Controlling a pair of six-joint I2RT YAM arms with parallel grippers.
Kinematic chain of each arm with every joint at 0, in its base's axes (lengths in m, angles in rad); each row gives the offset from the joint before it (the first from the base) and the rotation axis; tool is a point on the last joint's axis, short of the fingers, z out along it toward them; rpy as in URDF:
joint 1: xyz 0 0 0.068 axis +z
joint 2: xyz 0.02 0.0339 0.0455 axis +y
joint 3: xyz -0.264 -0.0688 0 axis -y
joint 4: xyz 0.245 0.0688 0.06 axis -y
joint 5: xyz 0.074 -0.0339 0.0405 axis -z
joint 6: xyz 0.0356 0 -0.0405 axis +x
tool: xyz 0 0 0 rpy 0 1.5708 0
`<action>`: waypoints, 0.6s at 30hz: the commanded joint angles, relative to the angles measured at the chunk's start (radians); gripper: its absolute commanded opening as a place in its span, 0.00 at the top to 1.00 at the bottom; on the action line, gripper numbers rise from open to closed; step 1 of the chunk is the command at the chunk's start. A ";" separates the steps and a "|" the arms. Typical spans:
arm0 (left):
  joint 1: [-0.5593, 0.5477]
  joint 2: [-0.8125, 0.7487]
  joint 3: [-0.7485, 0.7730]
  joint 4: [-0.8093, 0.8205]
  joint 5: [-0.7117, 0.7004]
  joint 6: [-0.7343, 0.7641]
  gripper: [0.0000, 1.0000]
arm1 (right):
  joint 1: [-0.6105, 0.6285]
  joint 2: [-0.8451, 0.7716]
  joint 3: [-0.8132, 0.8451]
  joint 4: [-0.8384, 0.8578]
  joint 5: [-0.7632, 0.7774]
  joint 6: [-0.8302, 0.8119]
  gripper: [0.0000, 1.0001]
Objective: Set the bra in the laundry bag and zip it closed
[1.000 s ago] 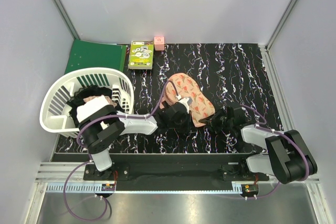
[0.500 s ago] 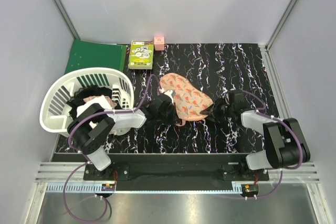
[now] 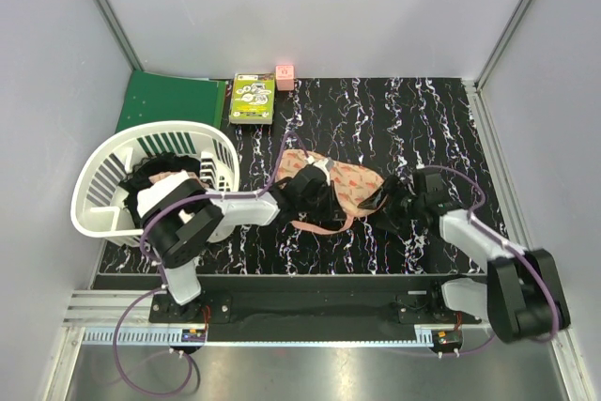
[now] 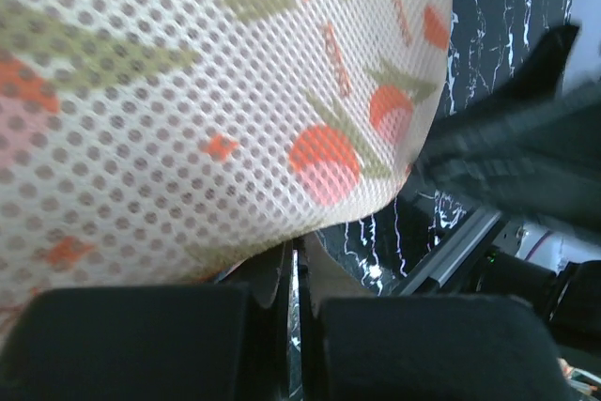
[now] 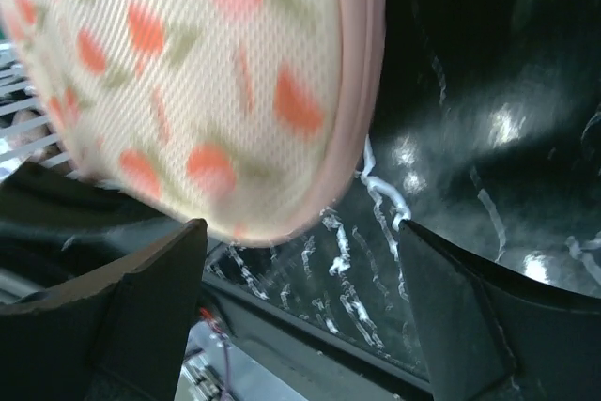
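The laundry bag (image 3: 349,182), a peach pouch with orange-red and green motifs, lies across the middle of the black marbled mat. My left gripper (image 3: 315,187) sits at its middle, jaws pressed together on the bag's lower edge. In the left wrist view the mesh face (image 4: 216,91) fills the frame right above my shut left gripper (image 4: 296,265). My right gripper (image 3: 388,198) stands open at the bag's right end. In the right wrist view the pink-edged lobe (image 5: 216,72) hangs just above the wide gap of the right gripper (image 5: 300,232), touching neither finger. The bra is hidden.
A white slatted basket (image 3: 103,171) with black and white clothes stands at the left. At the back lie a green folder (image 3: 169,100), a green box (image 3: 253,98) and a small pink cube (image 3: 285,75). Grey walls close in both sides.
My right gripper has opened and let go of the bag's right end. The left gripper has shifted the bag, which now lies more crosswise and lower on the mat.
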 commanded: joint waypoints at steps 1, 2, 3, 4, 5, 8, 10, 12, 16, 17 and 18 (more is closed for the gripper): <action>-0.019 0.026 0.067 0.050 0.021 -0.035 1.00 | 0.042 -0.148 -0.107 0.070 0.049 0.191 0.12; -0.035 0.029 0.073 0.050 0.021 -0.035 1.00 | 0.056 -0.155 -0.116 0.117 0.058 0.245 0.13; -0.041 0.030 0.079 0.049 0.020 -0.036 1.00 | 0.060 -0.152 -0.132 0.140 0.064 0.266 0.14; -0.049 0.030 0.079 0.050 0.020 -0.038 1.00 | 0.063 -0.145 -0.136 0.156 0.076 0.286 0.16; -0.061 0.030 0.079 0.050 0.018 -0.045 1.00 | 0.068 -0.134 -0.142 0.207 0.075 0.321 0.18; -0.081 0.021 0.076 0.053 0.017 -0.049 1.00 | 0.073 -0.065 -0.168 0.301 0.072 0.384 0.25; -0.090 0.013 0.075 0.055 0.018 -0.047 1.00 | 0.071 -0.042 -0.173 0.349 0.095 0.398 0.28; -0.093 0.010 0.071 0.055 0.020 -0.047 1.00 | 0.073 -0.008 -0.162 0.361 0.109 0.395 0.31; -0.093 0.000 0.052 0.046 0.020 -0.038 1.00 | 0.071 0.038 -0.147 0.383 0.109 0.388 0.54; -0.090 -0.011 0.044 0.035 0.003 -0.023 1.00 | 0.070 0.041 -0.147 0.380 0.116 0.388 0.60; -0.087 -0.019 0.033 0.023 -0.011 -0.015 1.00 | 0.070 0.038 -0.149 0.377 0.122 0.386 0.72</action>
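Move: The open right hand goes for the laundry bag's near right corner, about 3 cm to its left, 1 cm ahead and 1 cm lower. The bag's middle is some 12 cm left and 7 cm ahead of that hand. From the left hand, shut at the bag's zipped edge, the same corner is roughly 7 cm right, 3 cm ahead and level in height; the pink strap sags about 5 cm left, 2 cm back and 2 cm lower. Rightward and then back towards the robot, about 3 cm each way, the left hand draws the zip pull, fingers still shut, and then holds. The right hand first swings back 2 cm, then comes forward again while easing left and down about 2 cm, turning some 10 degrees clockwise, and brings its half-closing fingers around the bag's near right corner. ##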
